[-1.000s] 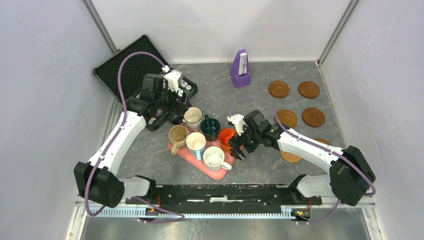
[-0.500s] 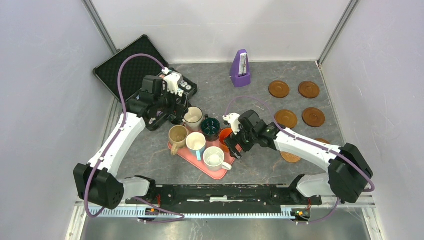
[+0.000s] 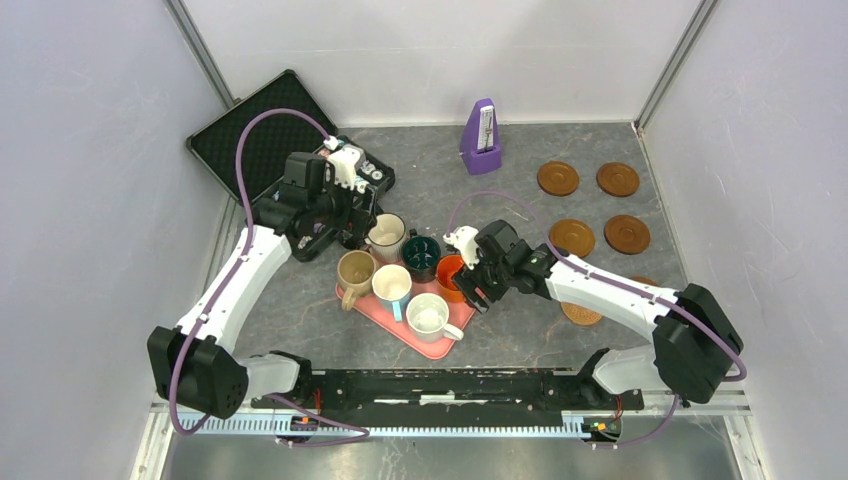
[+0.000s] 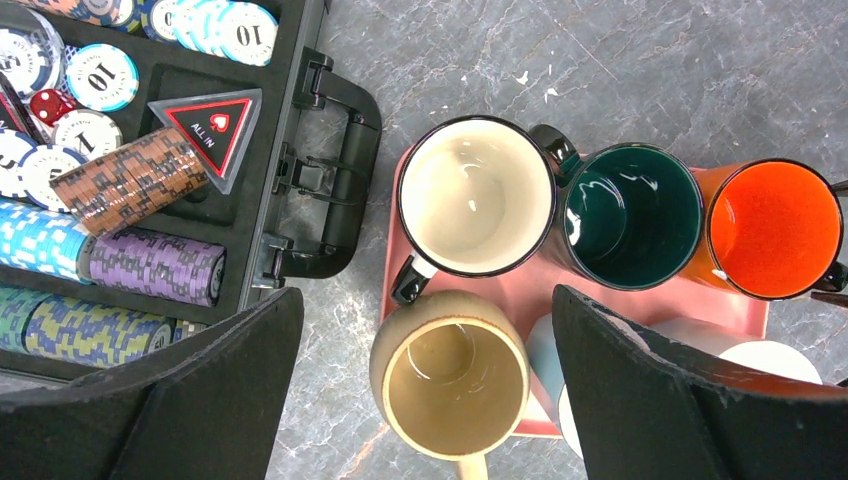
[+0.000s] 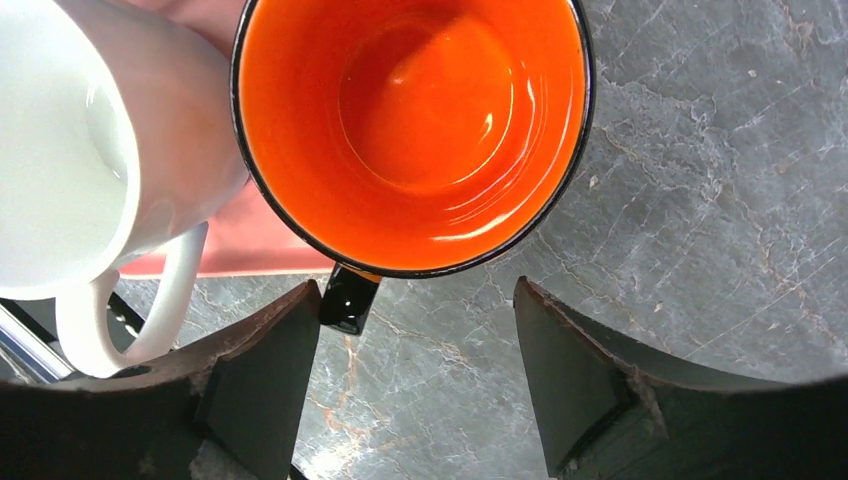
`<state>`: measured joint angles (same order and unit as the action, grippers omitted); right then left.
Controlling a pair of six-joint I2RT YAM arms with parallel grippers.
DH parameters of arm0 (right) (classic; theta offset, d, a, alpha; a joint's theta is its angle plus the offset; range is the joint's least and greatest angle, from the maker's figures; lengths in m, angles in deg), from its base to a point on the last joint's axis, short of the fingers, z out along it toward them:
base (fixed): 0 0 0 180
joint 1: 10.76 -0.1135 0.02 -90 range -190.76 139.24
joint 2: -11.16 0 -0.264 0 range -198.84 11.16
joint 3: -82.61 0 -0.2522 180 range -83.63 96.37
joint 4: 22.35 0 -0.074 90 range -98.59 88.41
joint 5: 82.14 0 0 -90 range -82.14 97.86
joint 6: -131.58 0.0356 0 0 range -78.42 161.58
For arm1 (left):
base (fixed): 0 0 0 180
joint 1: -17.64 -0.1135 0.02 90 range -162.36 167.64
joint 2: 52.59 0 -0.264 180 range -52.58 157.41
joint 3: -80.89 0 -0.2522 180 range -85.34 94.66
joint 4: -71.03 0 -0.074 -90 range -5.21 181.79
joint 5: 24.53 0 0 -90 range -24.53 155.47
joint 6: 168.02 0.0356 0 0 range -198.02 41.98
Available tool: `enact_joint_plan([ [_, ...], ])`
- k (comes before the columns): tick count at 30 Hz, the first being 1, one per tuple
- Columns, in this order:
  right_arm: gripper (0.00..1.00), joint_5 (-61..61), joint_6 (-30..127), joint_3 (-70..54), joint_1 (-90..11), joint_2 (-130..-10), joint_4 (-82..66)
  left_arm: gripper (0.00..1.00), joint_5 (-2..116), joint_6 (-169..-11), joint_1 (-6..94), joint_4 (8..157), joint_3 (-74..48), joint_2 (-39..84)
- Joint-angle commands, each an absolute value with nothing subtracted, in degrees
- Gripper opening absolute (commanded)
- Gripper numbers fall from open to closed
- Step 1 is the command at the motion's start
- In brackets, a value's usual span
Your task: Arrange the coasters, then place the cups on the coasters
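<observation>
Six cups stand together on a pink tray: white with a dark rim, dark teal, orange, tan, light blue and plain white. My right gripper is open at the orange cup; the cup's black handle sits right beside the left finger, ungripped. My left gripper hangs open above the poker case's edge. Brown coasters lie at the right, and another coaster is half under the right arm.
An open black case of poker chips lies left of the tray, its latch side close to the white dark-rimmed cup. A purple metronome stands at the back. The plain white cup is close to my right gripper's left finger.
My right gripper has stayed at the orange cup, and its jaws have narrowed around the handle's side. The left arm has barely moved.
</observation>
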<state>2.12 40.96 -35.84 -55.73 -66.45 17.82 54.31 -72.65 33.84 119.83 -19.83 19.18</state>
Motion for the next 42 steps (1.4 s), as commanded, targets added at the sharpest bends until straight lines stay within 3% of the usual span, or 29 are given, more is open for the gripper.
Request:
enact_joint_plan([
  [1,0.73,0.70,34.89,-34.49,-55.24,-65.17,17.73,1.00,52.56,-74.03,33.56,118.53,-20.09,18.66],
  [4,0.66,-0.92,32.21,-33.08,-55.24,-66.46,17.44,1.00,52.14,-74.17,33.63,118.23,-20.05,19.10],
  [14,0.60,-2.10,28.14,-32.34,-55.25,-70.58,16.58,1.00,52.26,-72.92,33.62,118.02,-18.22,20.61],
  [17,0.53,-2.67,28.05,-32.94,-55.24,-70.54,15.74,1.00,52.55,-72.62,33.63,118.09,-17.68,21.11],
  [28,0.21,-3.59,27.28,-37.40,-55.23,-64.15,15.69,1.00,53.21,-72.60,33.63,118.72,-15.67,22.20],
  [32,0.00,-3.57,26.26,-38.45,-55.14,-59.84,17.15,1.00,53.26,-72.64,33.59,118.76,-14.52,22.47],
  [42,0.00,-5.05,25.36,-30.59,-45.42,-53.44,20.81,1.00,52.38,-72.86,33.62,118.35,-13.99,23.31],
])
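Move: Just ahead of the right hand is the orange cup, its middle some 4 cm forward, 3 cm left and slightly lower, with its black handle close to the left finger. The white cup stands about 8 cm left and 4 cm back from that hand, the dark green cup roughly 9 cm left and 7 cm ahead. From the left hand, the orange cup lies around 20 cm right, 8 cm back and 15 cm down. Turning some 10 degrees counter-clockwise and sinking about 1 cm, the right hand closes its fingers until they pinch the orange cup's handle. It then draws back and right by about 2 cm each way, away from the white and green cups, and rises nearly 4 cm from its lowest point, still going right and swinging forward again, with the grip kept. ##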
